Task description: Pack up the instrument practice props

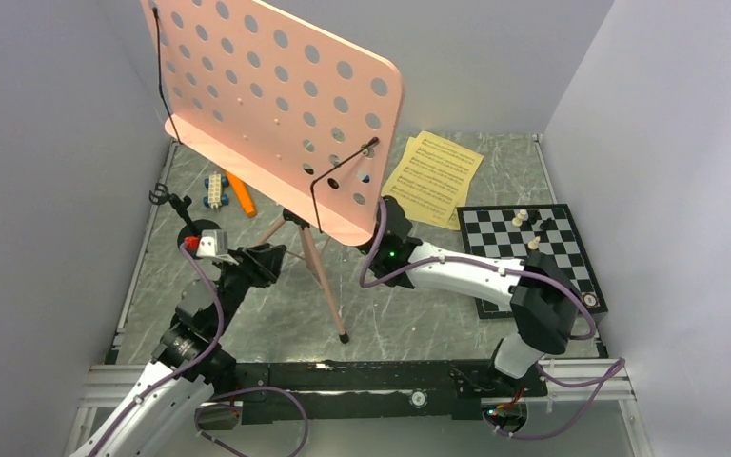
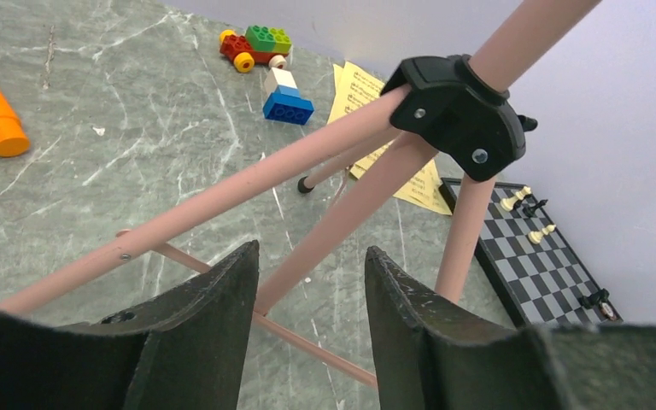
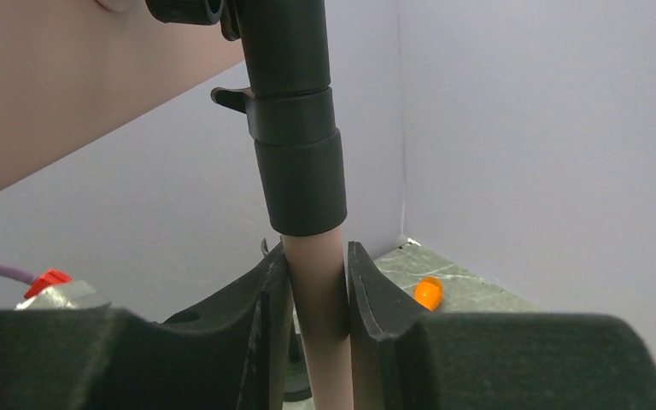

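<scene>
The pink hole-punched music stand (image 1: 276, 105) stands upright on its tripod legs (image 1: 328, 286) at the table's middle. My right gripper (image 3: 316, 273) is shut on the stand's pink pole (image 3: 318, 299), just under the black collar (image 3: 299, 171). In the top view the right gripper (image 1: 390, 217) sits under the desk's lower edge. My left gripper (image 2: 312, 256) is open low beside the tripod, with one pink leg (image 2: 342, 213) running down between its fingers, apart from them. Yellow sheet-music pages (image 1: 436, 176) lie at the back right. The orange microphone (image 1: 241, 193) lies behind the stand. A small black mic stand (image 1: 173, 202) rises at the left.
A black-and-white chessboard (image 1: 533, 248) with a few pieces lies at the right, close to the right arm. Blue-and-white toy blocks (image 1: 215, 188) sit beside the microphone, and a red-and-green brick car (image 2: 256, 44) stands near the back wall. Grey walls close in on three sides.
</scene>
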{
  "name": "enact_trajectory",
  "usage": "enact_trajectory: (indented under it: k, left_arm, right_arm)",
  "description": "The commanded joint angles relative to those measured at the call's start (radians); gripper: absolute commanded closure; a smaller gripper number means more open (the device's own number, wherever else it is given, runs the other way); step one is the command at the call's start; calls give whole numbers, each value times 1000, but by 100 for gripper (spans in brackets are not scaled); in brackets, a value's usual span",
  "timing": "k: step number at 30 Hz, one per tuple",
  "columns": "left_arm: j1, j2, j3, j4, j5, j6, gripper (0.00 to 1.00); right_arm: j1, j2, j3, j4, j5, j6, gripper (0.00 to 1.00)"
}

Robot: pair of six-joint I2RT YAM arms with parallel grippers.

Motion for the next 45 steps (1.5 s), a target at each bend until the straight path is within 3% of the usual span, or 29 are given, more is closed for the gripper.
enact_trajectory:
  k: [1,10,16,19,27,36,45]
  left_arm:
    - [-5,-5,54,5,-12,27,45]
    - [-4,-9,40,74,-25,55,22]
    - [-4,66,-41,359,91,77,11]
    - [-4,134,-44,510,165,120,1]
    - [-4,324,99,543,336,296,1]
    - [-4,491,143,634,437,325,1]
    - [-5,688,166,577,520,337,1]
  right_arm:
    - [-24,-63,-89,-25,-33,62,100]
    - [-159,-132,-208,-44,-216,240,100]
    - [-222,-185,-236,-107,-342,260,100]
    - [-240,-194,-203,-188,-412,258,100]
    - [-318,-175,-123,-395,-586,309,100]
    - [-317,-151,-71,-451,-654,320,100]
    - [-318,-142,-22,-502,-698,334,100]
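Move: The black tripod hub of the music stand is about 8 cm ahead of the left hand, 6 cm to its right and 3 cm above it. The black mic stand is some 17 cm ahead and 19 cm to the left of the left hand, and the orange microphone about 29 cm ahead and 11 cm to the left, both 17-20 cm lower. The right hand holds the shaft, the hub roughly 15 cm below, 3 cm ahead and 1 cm left of that hand. Rightward both hands go: the right, still gripping the stand's shaft, carries it about 7 cm, then nearly stops while turning counter-clockwise. The left first opens wide and rises, then sweeps some 10 cm right with a little forward and further up, yawing clockwise and tipping its fingers up, to bring the open fingers around the tripod hub. ##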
